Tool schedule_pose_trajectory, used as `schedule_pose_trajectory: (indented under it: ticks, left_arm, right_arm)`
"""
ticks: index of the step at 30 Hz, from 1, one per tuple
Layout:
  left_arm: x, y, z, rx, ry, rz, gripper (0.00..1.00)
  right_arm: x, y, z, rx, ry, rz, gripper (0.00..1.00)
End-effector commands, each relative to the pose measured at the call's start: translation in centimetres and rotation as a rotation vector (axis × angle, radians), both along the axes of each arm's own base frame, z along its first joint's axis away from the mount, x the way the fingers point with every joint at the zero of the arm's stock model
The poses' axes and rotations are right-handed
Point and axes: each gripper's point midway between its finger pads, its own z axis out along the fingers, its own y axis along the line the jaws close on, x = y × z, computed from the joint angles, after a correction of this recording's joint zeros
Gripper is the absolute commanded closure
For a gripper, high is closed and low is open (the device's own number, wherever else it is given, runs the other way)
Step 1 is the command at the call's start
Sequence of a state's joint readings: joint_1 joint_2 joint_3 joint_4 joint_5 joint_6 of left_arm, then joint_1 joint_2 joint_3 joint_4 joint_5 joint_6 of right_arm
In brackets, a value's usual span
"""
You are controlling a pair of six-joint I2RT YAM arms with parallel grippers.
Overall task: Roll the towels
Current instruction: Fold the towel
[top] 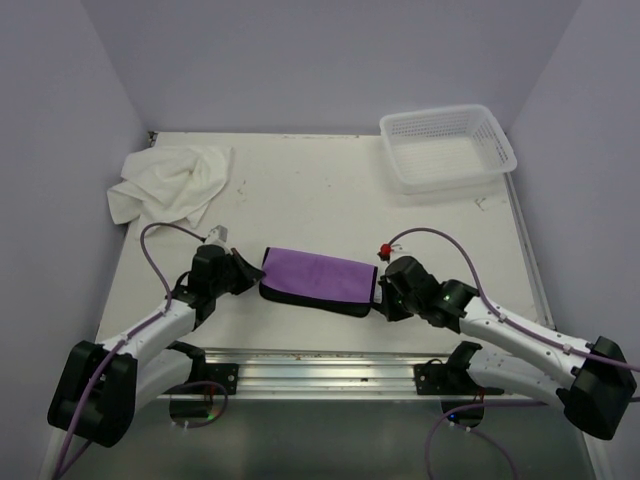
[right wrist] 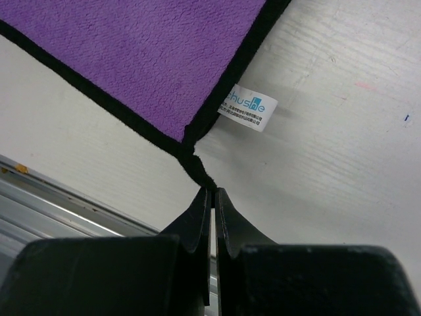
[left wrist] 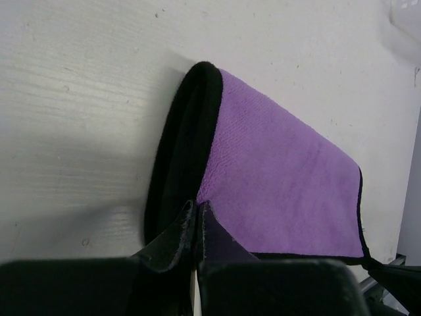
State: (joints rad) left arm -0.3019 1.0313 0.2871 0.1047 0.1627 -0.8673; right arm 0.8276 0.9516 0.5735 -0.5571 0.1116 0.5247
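The small purple towel [top: 318, 280] with dark edging lies folded across the table's near middle. My left gripper [top: 250, 270] is at its left end, where the cloth arches up and shows its black underside [left wrist: 177, 164]. The jaws [left wrist: 197, 205] are shut at the near-left corner of the purple towel [left wrist: 276, 178]. My right gripper [top: 383, 290] is at the right end, shut [right wrist: 214, 191] on the black near-right corner of the purple towel [right wrist: 145, 59], which is pulled to a point. The large white towel [top: 165, 185] lies crumpled at the back left, away from both grippers.
A white perforated basket [top: 448, 150] stands at the back right corner. A white label [right wrist: 248, 108] hangs off the purple towel's right edge. A metal rail [top: 320, 370] runs along the table's near edge between the arm bases. Walls close in the left, back and right sides.
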Motion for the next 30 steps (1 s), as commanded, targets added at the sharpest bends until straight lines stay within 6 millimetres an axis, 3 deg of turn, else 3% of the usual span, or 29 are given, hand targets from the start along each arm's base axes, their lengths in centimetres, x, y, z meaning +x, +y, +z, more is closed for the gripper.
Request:
schedule_pose_trajectory:
  ticks: [1, 18, 26, 27, 29, 30]
  left_arm:
    - [0.5, 0.5, 0.6, 0.033, -0.032, 0.000, 1.00]
    - [-0.1, 0.2, -0.5, 0.026, -0.021, -0.029, 1.00]
    - [-0.7, 0.2, -0.9, 0.018, -0.029, -0.038, 0.89]
    - [-0.9, 0.2, -1.1, 0.017, -0.026, -0.041, 0.84]
    - [-0.8, 0.1, -1.0, 0.012, -0.032, -0.044, 0.71]
    - [-0.9, 0.1, -1.1, 0.011, -0.030, -0.045, 0.57]
  right_arm:
    - [-0.6, 0.3, -0.5, -0.006, 0.029, 0.013, 1.00]
    - [-0.2, -0.3, -1.1, -0.066, 0.029, -0.024, 1.00]
    - [-0.3, -0.1, -1.5, -0.081, 0.048, -0.010, 1.00]
    - [-0.3, -0.1, -1.5, -0.077, 0.048, -0.008, 0.97]
    - [-0.5, 0.1, -1.5, -0.067, 0.056, 0.005, 0.81]
    - [-0.5, 0.1, -1.4, -0.064, 0.056, 0.001, 0.64]
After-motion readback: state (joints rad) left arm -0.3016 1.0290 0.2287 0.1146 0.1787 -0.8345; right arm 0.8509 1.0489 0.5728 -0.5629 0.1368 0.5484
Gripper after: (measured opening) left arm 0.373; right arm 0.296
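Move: Just above the near edge of the folded purple towel, each hand holds one corner of its upper layer. The lower layer's near left corner lies about 3 cm back from the left hand and 3 cm below; the fold's left end is some 7 cm ahead, equally low. From the right hand, the near right corner lies roughly 2 cm back, 2 cm left and 4 cm down, with the white label about 5 cm ahead, also 4 cm below. Lowering the two held corners towards the near edge of the lower layer, both hands sink about 2 cm; the left also draws back some 1.5 cm, mostly in the later half, while the right goes almost straight down. Only at the end do the fingers part, left first, each to roughly a third open, letting go of the towel corners. ##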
